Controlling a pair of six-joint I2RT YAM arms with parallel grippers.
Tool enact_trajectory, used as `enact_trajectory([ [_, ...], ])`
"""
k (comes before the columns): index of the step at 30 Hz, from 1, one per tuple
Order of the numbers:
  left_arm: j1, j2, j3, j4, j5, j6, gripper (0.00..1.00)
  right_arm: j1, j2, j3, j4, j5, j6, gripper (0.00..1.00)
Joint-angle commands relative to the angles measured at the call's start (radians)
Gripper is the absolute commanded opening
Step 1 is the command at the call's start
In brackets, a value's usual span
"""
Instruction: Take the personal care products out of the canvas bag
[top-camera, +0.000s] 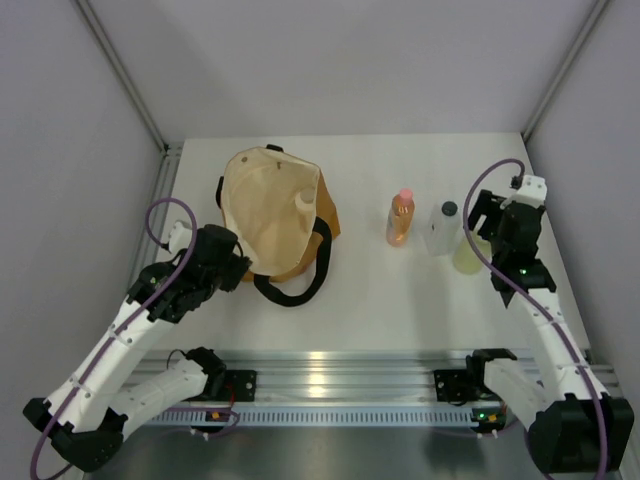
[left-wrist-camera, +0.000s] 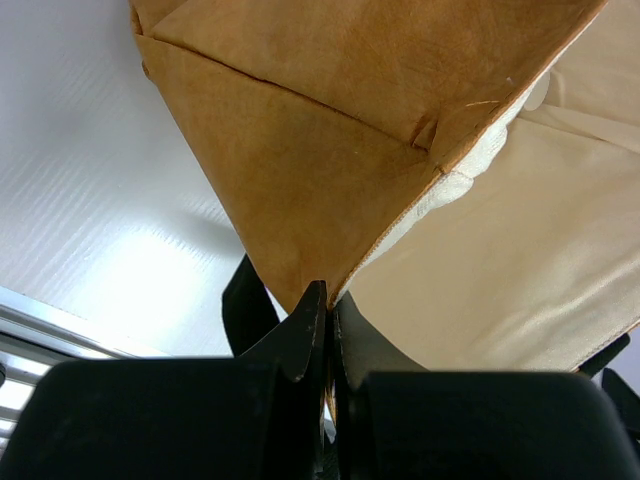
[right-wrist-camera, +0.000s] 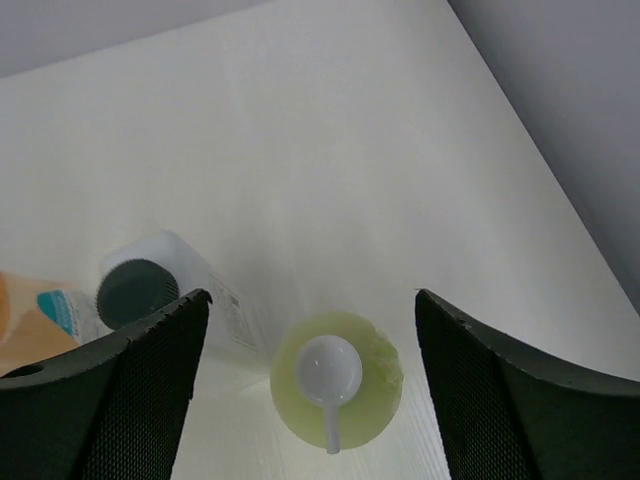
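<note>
The canvas bag (top-camera: 275, 215) lies on the table with its cream lining facing up. My left gripper (top-camera: 238, 268) is shut on the bag's near edge, and the left wrist view shows the left gripper (left-wrist-camera: 328, 300) pinching the seam between the tan fabric (left-wrist-camera: 320, 150) and the lining (left-wrist-camera: 520, 260). To the bag's right stand an amber bottle with a pink cap (top-camera: 400, 218), a whitish bottle with a black cap (top-camera: 443, 228) and a yellow-green bottle (top-camera: 466, 256). My right gripper (right-wrist-camera: 312, 295) hangs open above the yellow-green bottle (right-wrist-camera: 375, 385), with neither finger touching it.
The bag's black handle (top-camera: 300, 285) loops out toward the near edge. The whitish bottle (right-wrist-camera: 135, 292) and the amber bottle (right-wrist-camera: 30, 320) stand close to the right gripper's left finger. Grey walls close in the table on both sides, and a metal rail (top-camera: 340, 385) runs along the front.
</note>
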Motion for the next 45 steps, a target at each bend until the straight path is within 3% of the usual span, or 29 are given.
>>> enact_trajectory([
  [1,-0.003,-0.004,0.002,0.039,0.028,0.003,0.0,-0.012,-0.044,0.134,-0.017,-0.063,0.034,0.81],
  [6,-0.003,0.01,0.0,0.051,0.035,0.002,0.0,0.179,-0.048,0.27,-0.064,-0.126,0.122,0.77],
  [10,-0.003,0.02,0.005,0.071,0.036,-0.003,0.0,0.56,0.063,0.445,-0.121,-0.023,0.105,0.74],
  [16,-0.003,0.046,0.02,0.08,0.039,0.011,0.0,0.944,0.354,0.75,-0.219,0.11,0.082,0.68],
  [20,-0.003,0.045,0.02,0.082,0.035,0.013,0.0,1.05,0.588,0.944,-0.284,0.128,0.058,0.65],
  [25,-0.003,0.024,0.023,0.08,0.01,0.02,0.0,1.114,0.77,1.175,-0.388,0.148,0.056,0.54],
  [28,-0.003,0.02,0.025,0.083,0.004,0.022,0.0,1.114,0.885,1.281,-0.442,0.159,0.05,0.54],
  [35,-0.003,0.028,0.025,0.098,0.011,0.034,0.0,1.04,1.061,1.383,-0.459,0.156,0.053,0.52],
  [45,-0.003,0.069,0.059,0.14,0.039,0.063,0.0,0.953,1.252,1.531,-0.495,0.318,-0.013,0.47],
])
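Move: The white jar left in the canvas bag is some 42 cm to the right hand's left, 11 cm ahead and 9 cm below. The green bottle stands almost directly under that hand, 9 cm down. At about that same depth are the white bottle, some 9 cm left and 3 cm ahead, and the orange bottle, 18 cm left and 5 cm ahead. From the left hand, the jar is about 17 cm ahead, 11 cm right and 10 cm below. Still pinching the bag's rim, the left fingers ease it nearly 2 cm each forward and right. The empty right hand lifts clear of the green bottle and arcs left about 48 cm towards the white jar, first rising and drawing back, then sinking and reaching forward at the bag's mouth. It swings counter-clockwise, easing back to some 45 degrees, its fingers narrowing to about half open. ##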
